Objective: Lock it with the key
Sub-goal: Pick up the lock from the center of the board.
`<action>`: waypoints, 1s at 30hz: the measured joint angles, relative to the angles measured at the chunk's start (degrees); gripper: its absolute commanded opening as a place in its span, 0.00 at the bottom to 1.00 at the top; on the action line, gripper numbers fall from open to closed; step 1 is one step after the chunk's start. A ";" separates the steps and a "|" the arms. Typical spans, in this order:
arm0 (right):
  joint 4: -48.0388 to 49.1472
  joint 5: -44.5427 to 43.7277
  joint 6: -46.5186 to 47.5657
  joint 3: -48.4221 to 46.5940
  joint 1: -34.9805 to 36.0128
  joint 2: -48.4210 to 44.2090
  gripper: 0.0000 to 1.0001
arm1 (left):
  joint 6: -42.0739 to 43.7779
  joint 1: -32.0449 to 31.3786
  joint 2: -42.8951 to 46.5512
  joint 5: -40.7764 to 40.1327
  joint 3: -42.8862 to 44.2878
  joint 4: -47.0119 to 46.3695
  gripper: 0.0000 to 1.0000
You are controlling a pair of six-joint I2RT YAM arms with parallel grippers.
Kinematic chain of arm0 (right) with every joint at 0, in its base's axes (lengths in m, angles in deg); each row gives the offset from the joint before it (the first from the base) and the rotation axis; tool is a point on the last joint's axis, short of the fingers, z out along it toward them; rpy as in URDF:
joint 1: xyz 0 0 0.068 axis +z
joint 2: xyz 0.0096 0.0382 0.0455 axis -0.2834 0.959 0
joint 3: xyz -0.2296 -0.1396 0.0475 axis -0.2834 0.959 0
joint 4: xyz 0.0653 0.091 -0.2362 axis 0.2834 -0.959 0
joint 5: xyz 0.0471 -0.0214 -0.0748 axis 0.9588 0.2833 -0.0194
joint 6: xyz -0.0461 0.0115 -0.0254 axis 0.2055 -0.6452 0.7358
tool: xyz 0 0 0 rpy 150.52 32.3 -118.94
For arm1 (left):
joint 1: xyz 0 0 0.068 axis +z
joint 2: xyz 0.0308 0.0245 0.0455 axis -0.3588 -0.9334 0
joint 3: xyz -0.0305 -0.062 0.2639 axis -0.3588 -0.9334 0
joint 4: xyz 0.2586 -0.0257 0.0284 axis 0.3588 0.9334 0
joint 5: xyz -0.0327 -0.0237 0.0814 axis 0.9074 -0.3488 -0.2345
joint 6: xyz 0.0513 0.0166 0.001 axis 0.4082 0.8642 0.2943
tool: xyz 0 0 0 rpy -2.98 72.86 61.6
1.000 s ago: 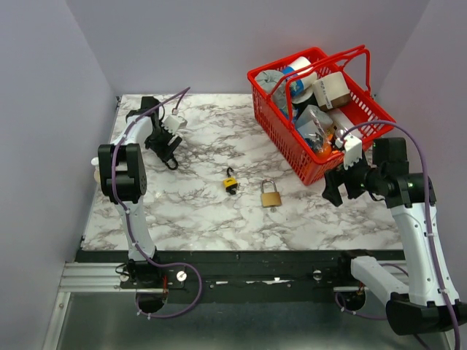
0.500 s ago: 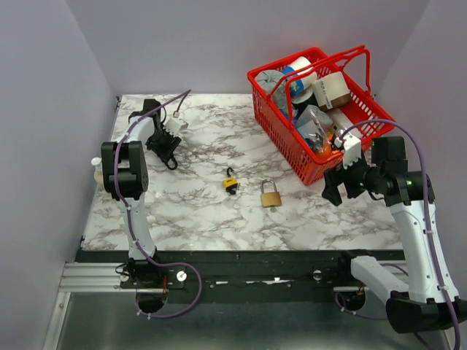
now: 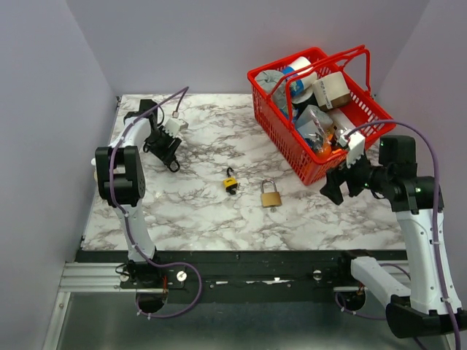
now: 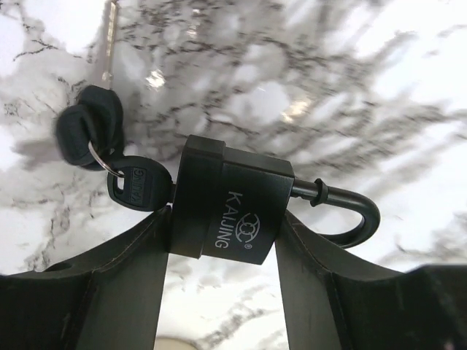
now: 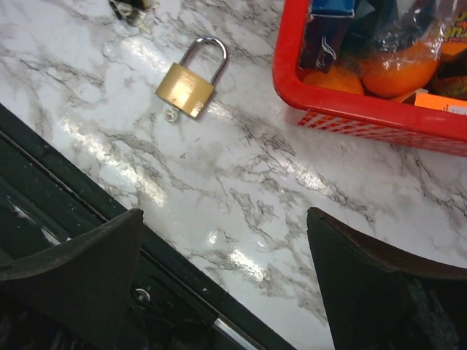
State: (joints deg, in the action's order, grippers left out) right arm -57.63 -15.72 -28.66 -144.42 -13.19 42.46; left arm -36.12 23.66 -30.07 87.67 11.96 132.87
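Note:
A black padlock (image 4: 230, 219) marked KAIJING lies on the marble table (image 4: 328, 80). A black-headed key (image 4: 139, 188) sticks in its left end, with more keys (image 4: 87, 131) on the ring. Its shackle (image 4: 354, 215) curves out to the right. My left gripper (image 4: 222, 237) has a finger pressed against each side of the lock body. From above, the left gripper (image 3: 168, 152) and this padlock (image 3: 172, 165) sit at the table's far left. My right gripper (image 5: 222, 219) hangs open over bare marble beside the red basket (image 3: 277, 124), holding nothing.
A brass padlock (image 3: 271, 195) and a small black-and-yellow lock (image 3: 230, 182) lie mid-table. The brass padlock (image 5: 188, 86) also shows ahead of the right gripper. The red basket (image 5: 365, 109), full of groceries, stands at the back right. The table's dark front rail (image 5: 87, 211) lies below the right gripper.
The left gripper's fingers have narrowed onto the black padlock's body. The right arm has shifted slightly with its jaws still wide.

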 measured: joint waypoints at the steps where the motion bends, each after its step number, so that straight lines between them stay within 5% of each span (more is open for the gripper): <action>1: 0.15 1.14 0.37 -0.02 0.00 -0.44 1.00 | 0.15 -0.11 1.33 0.90 -0.09 1.29 0.04; 14: 9.53 15.43 8.09 -1.49 2.19 -1.49 1.00 | 5.64 -7.89 22.82 19.58 -0.20 19.06 0.02; 30: 33.22 10.21 30.36 1.14 34.73 1.38 1.00 | 9.92 -22.23 31.56 39.54 1.18 27.76 0.02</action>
State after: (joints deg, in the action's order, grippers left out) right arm -24.41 -5.51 1.70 -143.28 21.54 43.83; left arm -26.19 1.43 1.49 127.20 13.14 160.63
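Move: The black lock with its keys is already between the left fingers, just above the table. From this hand the yellow lock lies about 24 cm right and 8 cm back, the brass lock some 39 cm right and 13 cm back, both about 2 cm lower. From the right hand the black lock is roughly 57 cm left, 22 cm ahead and 21 cm below; the brass lock is 18 cm left, 9 cm ahead and 23 cm below, the yellow lock 34 cm left, 14 cm ahead, equally low. Keeping its pinch on the black lock's body, the left hand carries it about 23 cm up, 21 cm right and 20 cm back to a spot above and nearer the base than the yellow lock, turning clockwise and dropping its left side. Meanwhile the open, empty right hand travels some 17 cm left and 11 cm up towards the lock and keys, swinging counter-clockwise and tipping its fingers up to face them, without touching. ##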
